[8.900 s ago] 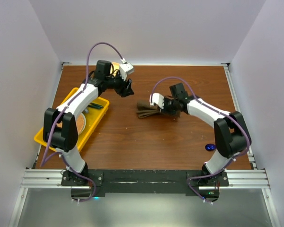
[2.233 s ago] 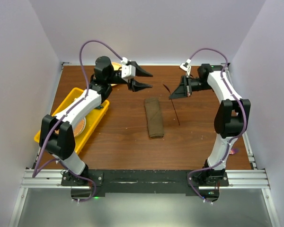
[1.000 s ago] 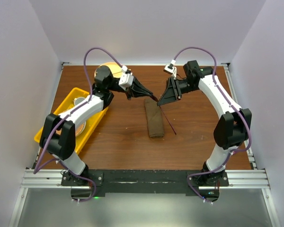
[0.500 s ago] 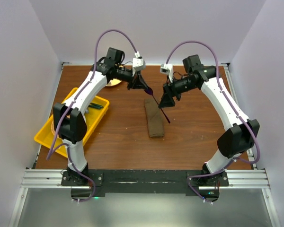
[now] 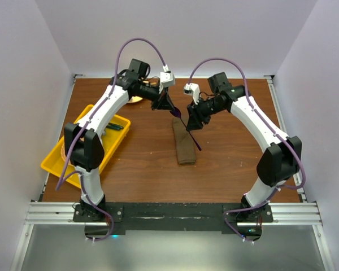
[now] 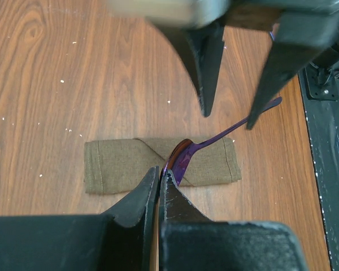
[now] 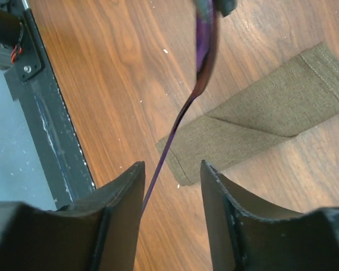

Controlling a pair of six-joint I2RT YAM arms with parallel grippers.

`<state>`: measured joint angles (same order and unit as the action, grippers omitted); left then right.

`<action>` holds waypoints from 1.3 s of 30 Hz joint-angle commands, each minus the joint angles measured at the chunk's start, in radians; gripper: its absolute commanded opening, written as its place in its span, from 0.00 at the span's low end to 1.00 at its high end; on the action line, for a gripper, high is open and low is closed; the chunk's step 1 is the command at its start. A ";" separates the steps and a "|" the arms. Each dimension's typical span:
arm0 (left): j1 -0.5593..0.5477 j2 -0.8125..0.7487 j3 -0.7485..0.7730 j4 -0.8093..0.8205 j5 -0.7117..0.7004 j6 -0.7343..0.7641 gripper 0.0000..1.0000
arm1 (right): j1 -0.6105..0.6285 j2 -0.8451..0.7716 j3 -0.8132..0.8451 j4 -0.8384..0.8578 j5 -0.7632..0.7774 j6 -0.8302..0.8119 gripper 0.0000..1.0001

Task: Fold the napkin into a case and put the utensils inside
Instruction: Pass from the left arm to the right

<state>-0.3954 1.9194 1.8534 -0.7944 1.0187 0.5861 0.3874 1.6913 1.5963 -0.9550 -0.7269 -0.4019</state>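
Observation:
The napkin lies folded into a narrow olive-brown case mid-table, and the wrist views show it too. Above the case's far end, my left gripper is shut on the bowl end of a glossy purple spoon. The spoon's thin handle slants down over the case. My right gripper is open. Its fingers straddle the spoon handle, which runs close along the left one with a gap on the other side. No other utensils show.
A yellow tray sits at the left under the left arm, with a dark green item inside. A tan round thing lies at the back left. The black base rail runs along the near edge.
My right gripper has moved up and opened, so its fingers now straddle the spoon handle. The left gripper now holds the spoon, shifted slightly toward the case.

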 commanded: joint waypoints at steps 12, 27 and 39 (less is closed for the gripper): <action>0.062 -0.034 -0.028 0.201 0.049 -0.222 0.31 | -0.001 0.059 -0.005 0.125 -0.150 0.214 0.00; 0.221 -0.119 -0.470 1.443 0.144 -1.230 0.48 | -0.025 -0.058 -0.268 0.742 -0.267 0.753 0.00; 0.216 -0.082 -0.474 1.593 0.179 -1.368 0.53 | -0.038 -0.067 -0.328 0.907 -0.275 0.910 0.00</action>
<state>-0.1772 1.8519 1.3922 0.6380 1.1683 -0.6777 0.3584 1.6588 1.2839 -0.1654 -0.9634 0.4198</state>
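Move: The purple spoon hangs from the left gripper by its bowl end; its middle is roughly 7 cm back, 5 cm right and 4 cm below that hand. From the open right hand, the spoon's middle is about 1 cm left, 2 cm down and level fore and aft. The folded napkin lies about 4 cm ahead of the right hand, laterally in line and some 20 cm below. The plate is roughly 22 cm ahead and 19 cm left of the left hand, on the table. Sinking about 2 cm and easing slightly left, the right hand pinches the spoon handle shut between its fingers while the left holds the bowl end still. The left fingers then open and back off some 6 cm forward and 5 cm left, then rise 6 cm, tilting up towards level. The right carries the spoon left and a little up and forward, tilting its fingers up some 30 degrees. ##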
